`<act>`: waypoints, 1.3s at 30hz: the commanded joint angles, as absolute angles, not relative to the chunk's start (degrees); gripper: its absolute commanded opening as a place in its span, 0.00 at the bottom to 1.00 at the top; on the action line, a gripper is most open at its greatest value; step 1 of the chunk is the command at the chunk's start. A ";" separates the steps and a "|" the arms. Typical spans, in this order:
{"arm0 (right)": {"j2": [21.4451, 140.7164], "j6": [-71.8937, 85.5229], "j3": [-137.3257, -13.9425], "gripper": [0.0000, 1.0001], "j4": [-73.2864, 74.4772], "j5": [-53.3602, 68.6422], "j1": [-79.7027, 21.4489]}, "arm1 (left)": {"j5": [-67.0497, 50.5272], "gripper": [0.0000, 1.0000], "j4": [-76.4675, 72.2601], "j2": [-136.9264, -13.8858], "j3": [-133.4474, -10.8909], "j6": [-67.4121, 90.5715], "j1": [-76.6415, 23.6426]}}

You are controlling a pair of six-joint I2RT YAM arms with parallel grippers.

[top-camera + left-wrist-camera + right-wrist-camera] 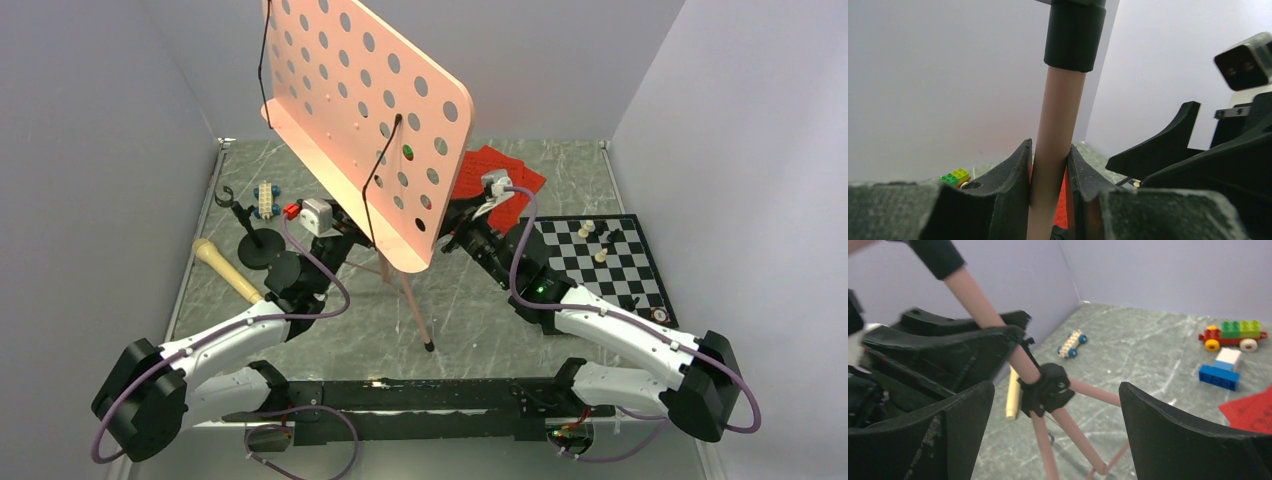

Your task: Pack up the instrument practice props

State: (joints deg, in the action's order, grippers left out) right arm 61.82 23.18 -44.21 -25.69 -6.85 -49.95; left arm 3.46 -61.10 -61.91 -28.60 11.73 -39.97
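Note:
The pink perforated music stand (370,120) stands on its tripod, its desk tilted high over the table. My left gripper (1048,165) is shut on the stand's pink pole (1055,125), just below a black collar. My right gripper (1057,390) is open, its fingers spread either side of the black tripod hub (1048,390) without touching it. Red sheet-music pages (505,170) lie behind the stand. The beige microphone (228,270) lies at the left, beside the small black mic stand (255,245).
A chessboard with pieces (600,265) lies at the right. A white toy car (265,198) sits at the back left. A block train (1233,335) and a blue block (1220,372) sit near the red pages. One tripod leg (415,310) reaches toward the arm bases.

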 commanded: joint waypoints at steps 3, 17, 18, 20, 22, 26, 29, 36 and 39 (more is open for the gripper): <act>59.26 25.09 -44.39 1.00 -32.14 -8.60 -50.07 | 15.95 0.00 -34.49 -69.11 -26.53 18.22 -43.37; 53.84 21.83 -39.82 0.99 -28.62 -17.15 -50.03 | 46.82 0.00 -20.85 -69.63 -29.93 24.87 -54.66; 54.29 21.54 -39.82 0.99 -29.21 -16.55 -50.03 | 48.34 0.00 -19.37 -70.54 -30.70 25.52 -55.39; 55.68 21.25 -39.79 0.99 -30.78 -15.07 -50.09 | 50.71 0.00 -17.81 -73.04 -31.87 27.01 -56.47; 56.97 20.75 -39.78 0.99 -32.59 -13.79 -50.43 | 51.23 0.00 -16.92 -74.50 -32.42 28.08 -57.04; 59.13 17.68 -41.72 0.99 -33.13 -14.35 -52.57 | 49.30 0.23 -18.55 -72.08 -31.11 26.93 -57.65; 60.22 16.82 -42.81 0.99 -33.04 -14.43 -53.11 | 47.43 0.40 -19.04 -68.44 -30.31 25.69 -57.66; 61.12 16.68 -44.05 1.00 -34.14 -13.55 -53.30 | 44.02 0.68 -16.08 -61.74 -31.90 24.22 -57.66; 61.89 15.82 -45.46 1.00 -34.01 -13.95 -53.60 | 42.82 0.82 -14.40 -58.27 -32.12 24.61 -57.66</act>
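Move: The left hand still grips the music stand's pole; the black hub lies about 6 cm below, 3 cm ahead and 2 cm to its right, the black collar about 9 cm above and 4 cm back. From the left hand the blue bricks are some 22 cm ahead and 6 cm right, the red sheets 21 cm ahead and 22 cm right, both about 32 cm down. The hub is some 6 cm ahead, 6 cm left and 3 cm below the right hand. With the pole still pinched, the left hand eases slightly forward and right, tipping its fingers down towards level and turning counter-clockwise, then opens wide to let go of the pole and sinks towards the hub, about 5 cm lower and 25 degrees more tipped in all, drawing slightly back and left as it opens. The right hand, empty and wide open beside the stand, swings about 4 cm right and a little up, then comes back left and down to nearly where it began. ##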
